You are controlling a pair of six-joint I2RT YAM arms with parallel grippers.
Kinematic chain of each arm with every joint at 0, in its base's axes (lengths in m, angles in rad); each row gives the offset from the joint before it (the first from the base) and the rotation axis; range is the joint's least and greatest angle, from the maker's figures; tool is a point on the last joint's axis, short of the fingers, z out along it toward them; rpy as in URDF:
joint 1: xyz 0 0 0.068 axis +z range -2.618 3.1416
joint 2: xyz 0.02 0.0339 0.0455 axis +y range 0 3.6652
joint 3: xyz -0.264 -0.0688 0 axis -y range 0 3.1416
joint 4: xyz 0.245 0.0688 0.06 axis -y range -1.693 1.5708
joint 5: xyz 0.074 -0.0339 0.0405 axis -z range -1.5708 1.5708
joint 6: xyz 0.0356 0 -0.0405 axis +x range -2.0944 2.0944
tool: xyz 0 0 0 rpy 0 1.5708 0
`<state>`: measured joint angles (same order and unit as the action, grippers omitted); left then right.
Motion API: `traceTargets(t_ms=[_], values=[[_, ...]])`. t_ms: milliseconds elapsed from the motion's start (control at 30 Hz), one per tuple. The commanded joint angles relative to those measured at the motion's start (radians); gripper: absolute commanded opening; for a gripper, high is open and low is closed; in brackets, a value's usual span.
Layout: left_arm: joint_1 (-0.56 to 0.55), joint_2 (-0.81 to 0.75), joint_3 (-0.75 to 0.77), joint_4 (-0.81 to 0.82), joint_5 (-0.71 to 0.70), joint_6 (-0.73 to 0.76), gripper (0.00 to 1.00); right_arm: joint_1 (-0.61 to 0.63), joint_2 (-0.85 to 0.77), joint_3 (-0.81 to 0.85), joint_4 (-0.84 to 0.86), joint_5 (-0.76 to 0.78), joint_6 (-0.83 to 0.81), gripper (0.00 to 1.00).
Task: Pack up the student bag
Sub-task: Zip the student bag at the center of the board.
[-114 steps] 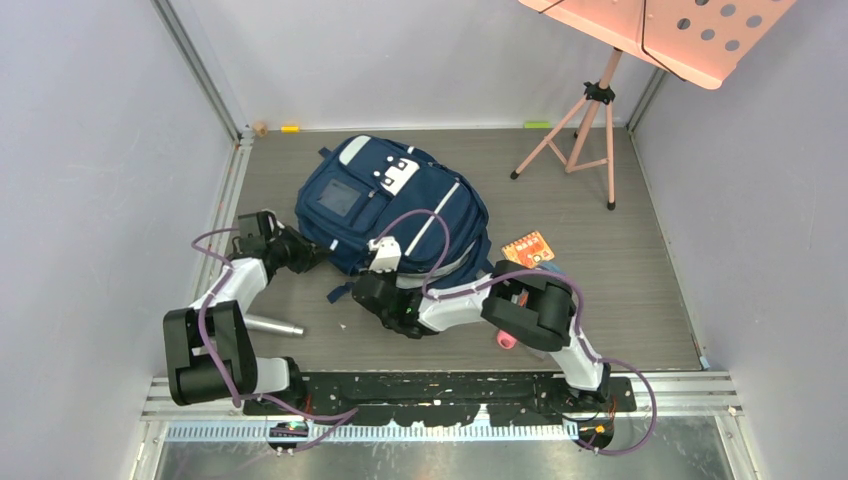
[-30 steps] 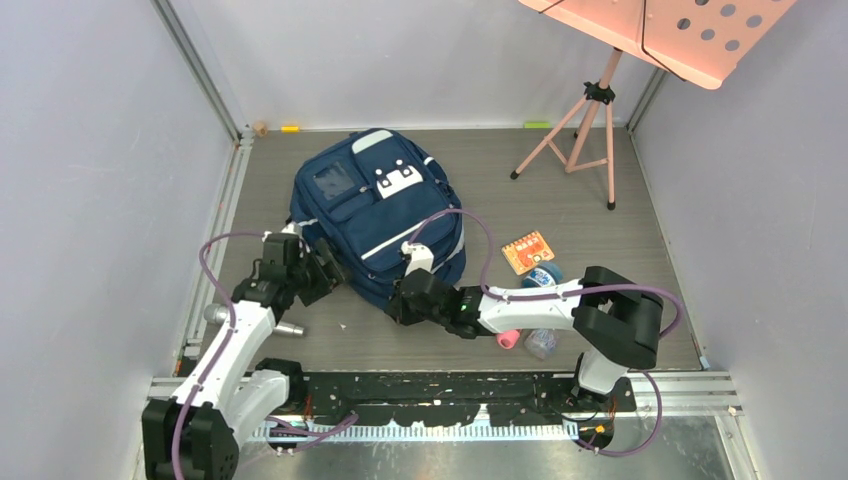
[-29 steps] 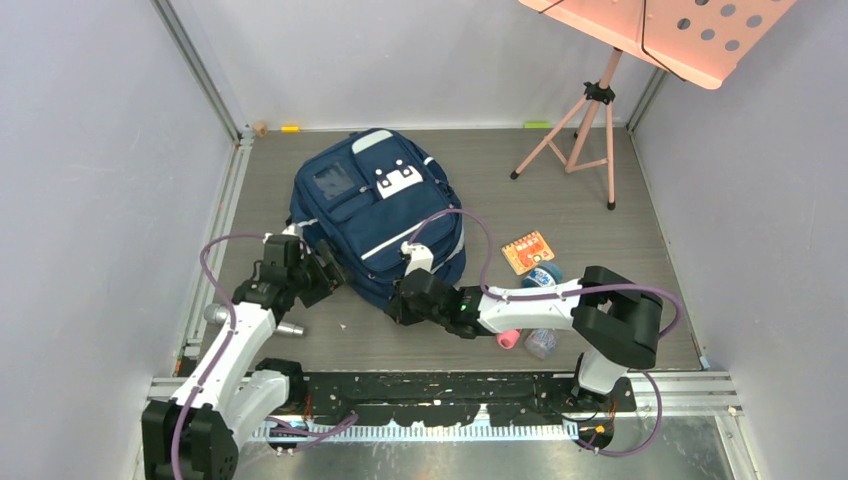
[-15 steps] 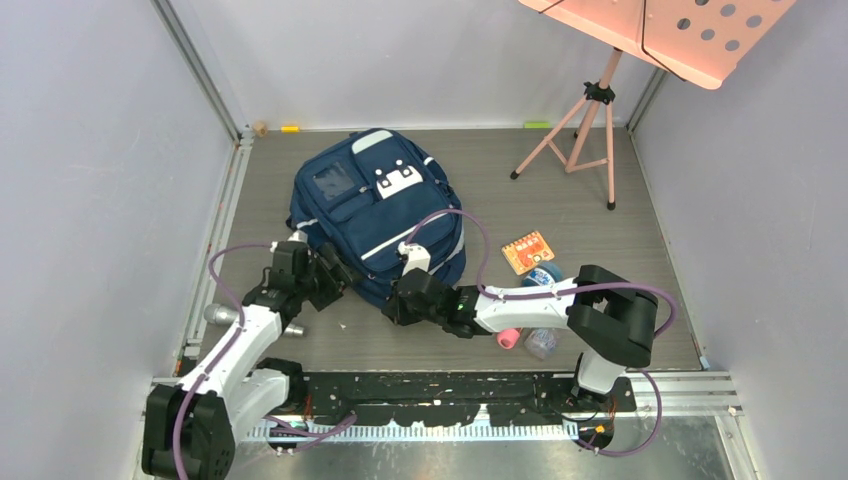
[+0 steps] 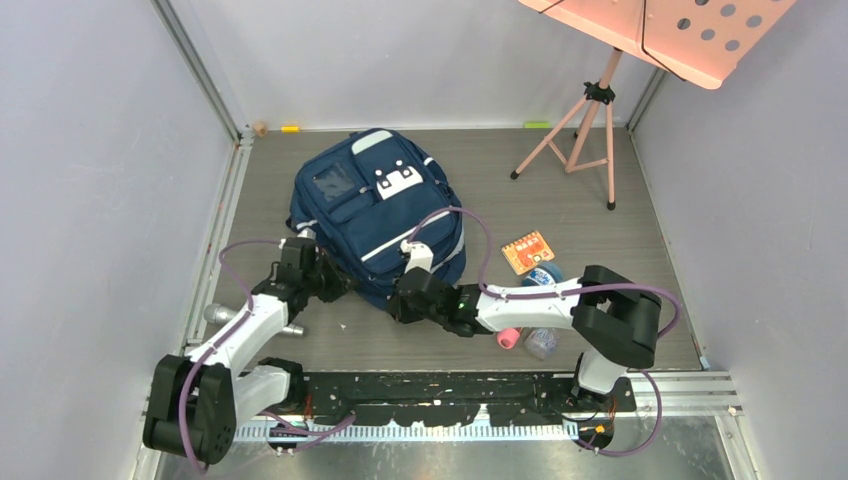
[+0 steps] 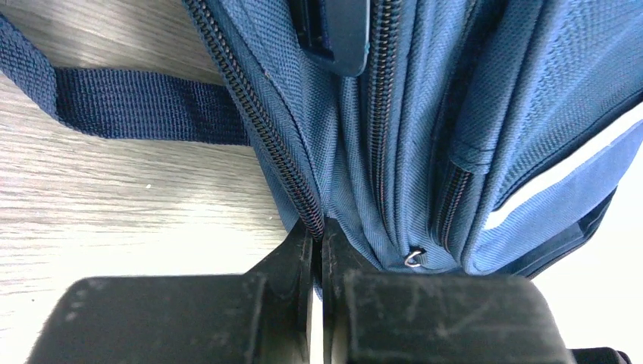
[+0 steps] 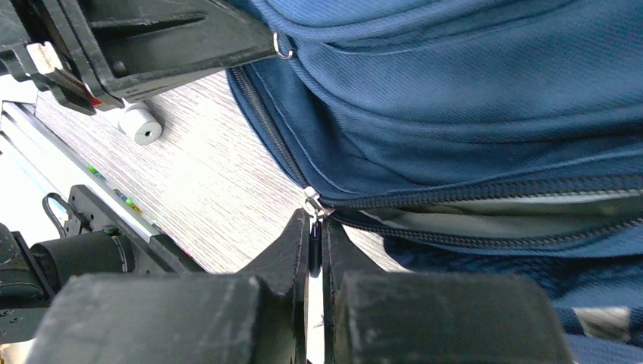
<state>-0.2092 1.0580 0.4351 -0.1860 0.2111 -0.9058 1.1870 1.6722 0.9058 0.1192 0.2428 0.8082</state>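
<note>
The student bag [image 5: 375, 210], navy with pale stripes and a white patch, lies flat on the grey table. At its near left corner my left gripper [image 5: 334, 284] is shut on the edge of the zipper track [image 6: 258, 129], jaws pinched together at the seam [image 6: 318, 227]. A navy strap [image 6: 136, 114] trails off to the left. My right gripper [image 5: 396, 300] is at the bag's near edge, shut on the metal zipper pull [image 7: 312, 206]. Right of the pull the zipper gapes a little and shows grey lining [image 7: 493, 221].
A silver cylinder [image 5: 216, 315] lies under the left arm. An orange card [image 5: 527, 250], a clear bottle [image 5: 541, 342] and a pink object [image 5: 507, 340] lie right of the bag. A pink music stand [image 5: 590, 110] stands back right. Walls enclose the table.
My left arm has shifted at the bag's corner and its gripper has closed on the zipper edge. The right gripper has kept its hold while moving.
</note>
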Motion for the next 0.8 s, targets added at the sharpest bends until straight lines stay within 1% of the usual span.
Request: traceTargets(t_ms=[0,167,233,300,400,500,633,767], values=[[0.054,-0.004,0.099,-0.033,-0.083,0.087,0.0,-0.006,-0.103,0.005,-0.102,0.036,0.018,0.0],[0.198,0.005,0.16,-0.061,-0.014,0.143,0.0,-0.051,-0.195,-0.053,-0.172,0.083,0.016,0.0],[0.29,0.011,0.175,-0.066,0.03,0.16,0.0,-0.077,-0.222,-0.078,-0.192,0.095,0.009,0.0],[0.351,0.021,0.194,-0.076,0.066,0.184,0.0,-0.111,-0.24,-0.103,-0.195,0.087,0.004,0.01],[0.399,0.046,0.234,-0.097,0.071,0.222,0.0,-0.166,-0.249,-0.122,-0.195,0.071,-0.023,0.0],[0.443,0.081,0.272,-0.105,0.083,0.249,0.0,-0.196,-0.242,-0.123,-0.199,0.087,-0.067,0.0],[0.535,0.127,0.309,-0.096,0.137,0.239,0.0,-0.263,-0.225,-0.131,-0.191,0.089,-0.096,0.0],[0.554,0.117,0.315,-0.082,0.152,0.233,0.0,-0.339,-0.221,-0.146,-0.164,0.054,-0.118,0.0]])
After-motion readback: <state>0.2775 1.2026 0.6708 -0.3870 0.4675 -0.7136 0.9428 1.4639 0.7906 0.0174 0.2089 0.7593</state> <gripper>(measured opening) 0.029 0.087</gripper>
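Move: Both grippers are already shut: the left on the zip seam at the bag's lower left, the right on the zip pull, which lies about 12 cm right of and 5 cm back from the left hand. From the right hand the bag's lower right corner is some 15 cm right and 11 cm ahead, roughly level. The orange notebook is about 33 cm right and 14 cm ahead of the right hand, 7 cm lower. Draw the two shut grippers apart: haul the left, still pinching the seam, about 10 cm left, a little forward and up, to hold the bag taut, turning it some 10 degrees counter-clockwise. With the right, keep the pull pinched and drag it about 9 cm right and 6 cm forward towards the bag's lower right corner, yawing roughly 10 degrees clockwise; let it rise slightly first, then ease down a little. ##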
